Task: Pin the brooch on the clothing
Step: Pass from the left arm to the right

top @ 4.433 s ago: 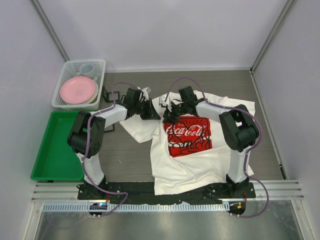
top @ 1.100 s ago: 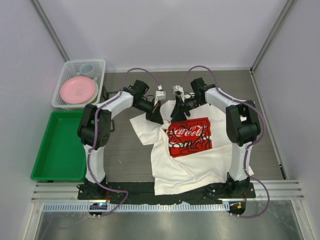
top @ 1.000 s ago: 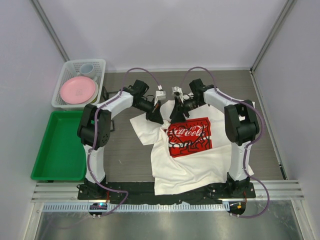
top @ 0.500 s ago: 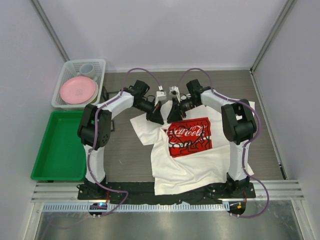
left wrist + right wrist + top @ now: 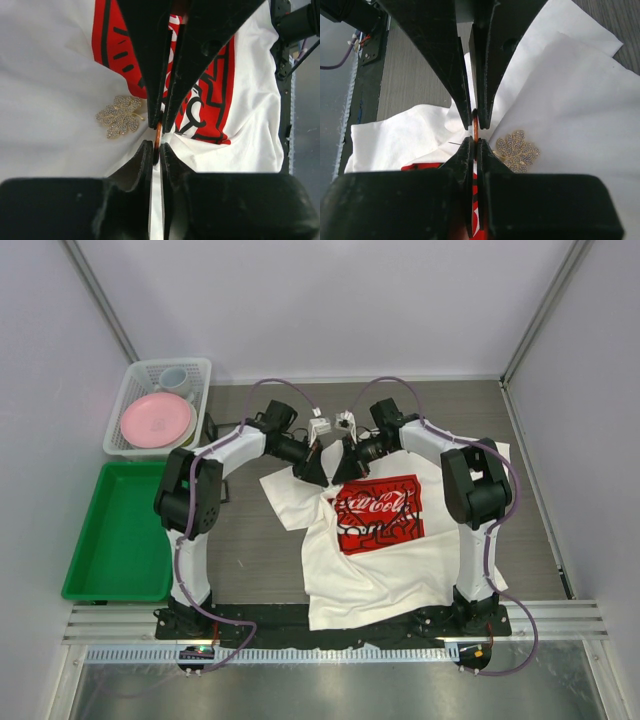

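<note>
The clothing [image 5: 372, 585] is a white T-shirt lying flat, its red print [image 5: 375, 512] facing up. The brooch [image 5: 119, 116], a gold leaf set with small stones, lies on the white cloth beside the print and also shows in the right wrist view as the brooch [image 5: 516, 150]. Just above the shirt's upper left part, my left gripper [image 5: 320, 472] and right gripper [image 5: 338, 470] meet tip to tip. Both pinch one thin orange piece [image 5: 158, 136] seen edge-on. My left gripper [image 5: 156, 148] keeps a hairline gap; my right gripper [image 5: 474, 145] is shut tight. A fine needle [image 5: 454, 143] pokes out beside it.
A white basket [image 5: 205, 380] holding a pink plate [image 5: 156, 420] and a cup stands at the back left. A green tray [image 5: 110, 540] lies in front of it. Grey tabletop [image 5: 255, 550] runs left of the shirt; walls close in both sides.
My right gripper slid left to the left gripper's tips and shut on the orange piece. The left arm moved and turned its gripper, its jaws easing slightly.
</note>
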Motion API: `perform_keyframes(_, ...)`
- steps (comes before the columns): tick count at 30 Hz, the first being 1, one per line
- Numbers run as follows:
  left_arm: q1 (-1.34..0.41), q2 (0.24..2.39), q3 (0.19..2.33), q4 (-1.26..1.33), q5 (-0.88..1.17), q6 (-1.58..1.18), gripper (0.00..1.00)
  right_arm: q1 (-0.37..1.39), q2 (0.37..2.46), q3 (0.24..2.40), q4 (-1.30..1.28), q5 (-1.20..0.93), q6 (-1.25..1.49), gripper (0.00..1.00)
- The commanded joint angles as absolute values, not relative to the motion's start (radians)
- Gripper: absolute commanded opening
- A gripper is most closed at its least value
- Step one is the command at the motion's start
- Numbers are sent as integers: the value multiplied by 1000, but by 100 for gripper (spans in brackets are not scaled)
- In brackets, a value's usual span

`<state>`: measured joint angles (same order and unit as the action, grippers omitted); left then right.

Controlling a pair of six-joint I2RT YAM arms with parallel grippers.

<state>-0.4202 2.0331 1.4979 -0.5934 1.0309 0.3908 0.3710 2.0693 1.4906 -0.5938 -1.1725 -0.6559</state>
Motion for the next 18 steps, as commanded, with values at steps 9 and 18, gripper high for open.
perform_keyframes(9, -325, 1777, 1358, -328, 826, 17, 46, 345, 2066, 1479, -396, -1154, -333, 1)
perform_keyframes(18, -319, 1427, 1129, -12, 258, 42, 76, 347, 2034, 1405, -255, -1131, -174, 1)
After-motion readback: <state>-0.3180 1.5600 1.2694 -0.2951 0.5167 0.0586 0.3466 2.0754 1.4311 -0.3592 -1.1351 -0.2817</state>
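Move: The edge-on brooch is pinched between both hands' fingertips, about 1 cm to the left hand's right and 1 cm to the right hand's left, level with both. From the left hand, the leaf brooch on the clothing lies some 3 cm ahead, 1 cm right and 6 cm below; the middle of the red print is roughly 8 cm back, 12 cm right and 7 cm below. The left hand opens, freeing the brooch, and withdraws about 15 cm up, left and forward; right keeps pinching. ##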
